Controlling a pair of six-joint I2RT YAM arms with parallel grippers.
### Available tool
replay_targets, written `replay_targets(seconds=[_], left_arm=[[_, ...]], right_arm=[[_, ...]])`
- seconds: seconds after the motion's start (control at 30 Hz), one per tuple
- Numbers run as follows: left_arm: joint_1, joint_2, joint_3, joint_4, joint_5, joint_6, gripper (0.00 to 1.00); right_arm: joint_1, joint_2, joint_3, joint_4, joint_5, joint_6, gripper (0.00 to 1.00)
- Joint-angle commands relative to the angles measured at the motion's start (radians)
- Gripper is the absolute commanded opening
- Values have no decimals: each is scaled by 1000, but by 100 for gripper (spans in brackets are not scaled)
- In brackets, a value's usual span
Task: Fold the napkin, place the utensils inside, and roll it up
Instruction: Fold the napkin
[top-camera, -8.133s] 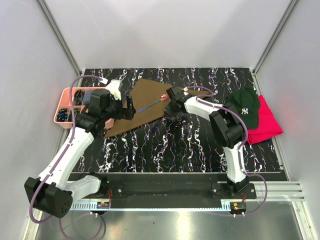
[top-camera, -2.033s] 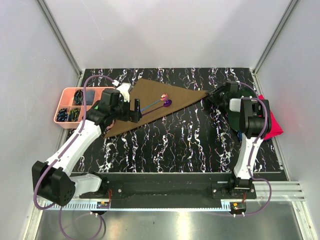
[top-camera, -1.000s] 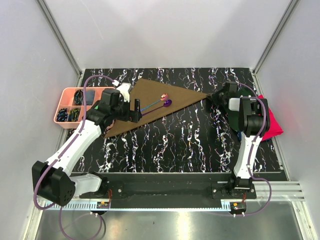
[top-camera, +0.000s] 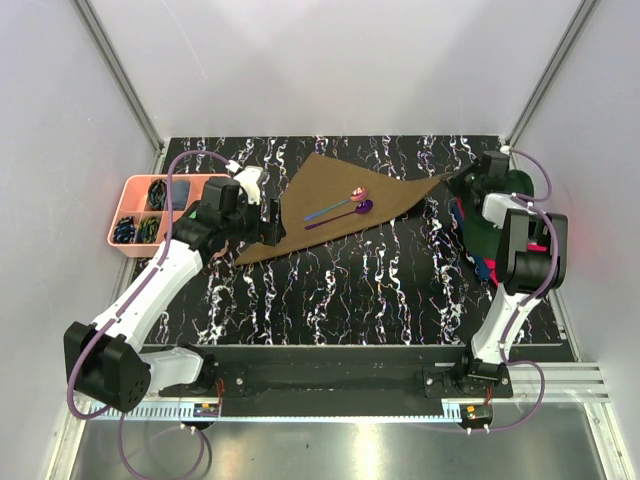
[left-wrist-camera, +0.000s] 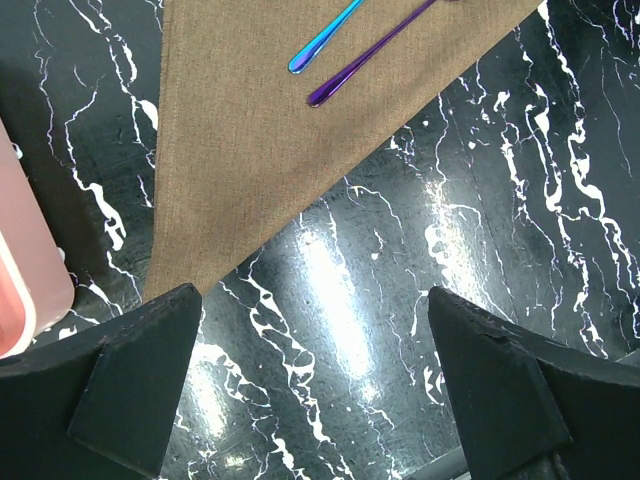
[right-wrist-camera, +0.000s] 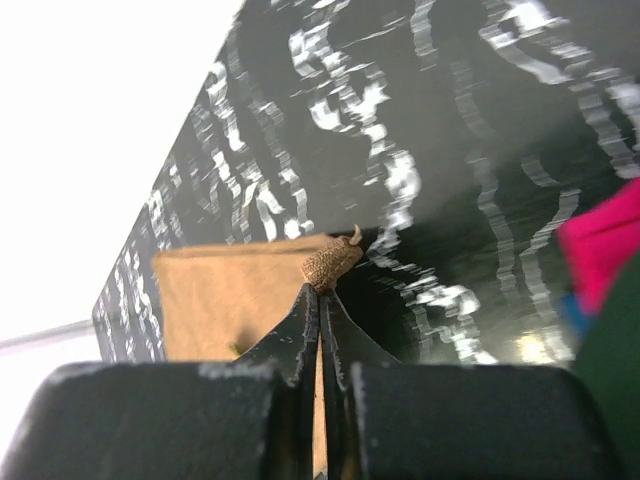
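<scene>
The olive-brown napkin lies folded into a triangle on the black marbled table. Two iridescent utensils lie on it, one a spoon with a pinkish bowl; their handles show in the left wrist view. My right gripper is shut on the napkin's right corner near the cap. My left gripper is open and empty over the napkin's lower left corner, fingers wide apart above bare table.
A pink compartment tray with small items stands at the left edge. A dark green cap lies on a red cloth at the right, close to my right arm.
My right gripper has pulled the napkin's right corner to the right and back; the napkin and the utensils on it slid right. The left arm has barely moved.
</scene>
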Motion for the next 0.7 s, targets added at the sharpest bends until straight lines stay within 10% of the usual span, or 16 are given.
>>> replay_targets(seconds=[0.0, 0.67], left_arm=[[-5, -13, 4, 47, 42, -3, 99], [-5, -24, 2, 48, 27, 2, 99]], right_arm=[[86, -77, -4, 43, -39, -44, 0], [478, 30, 73, 109, -64, 41, 0]])
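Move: The right hand already holds the napkin's right-hand corner, about 8 cm above the table. From it, the pink utensil head on the napkin lies about 23 cm left and about level fore-and-aft; the purple utensil head is roughly 21 cm left and 3 cm back. The green cap sits some 16 cm right and 5 cm back. From the idle, open left hand, the purple head is about 20 cm ahead, 25 cm right and 17 cm below. Keeping the napkin corner pinched in its shut fingers, the right hand sweeps it quickly to the left, about 24 cm, from beside the green cap to above the utensil heads. It climbs some 2 cm early on, eases back about 4 cm later, and the wrist turns roughly 25 degrees counter-clockwise. ##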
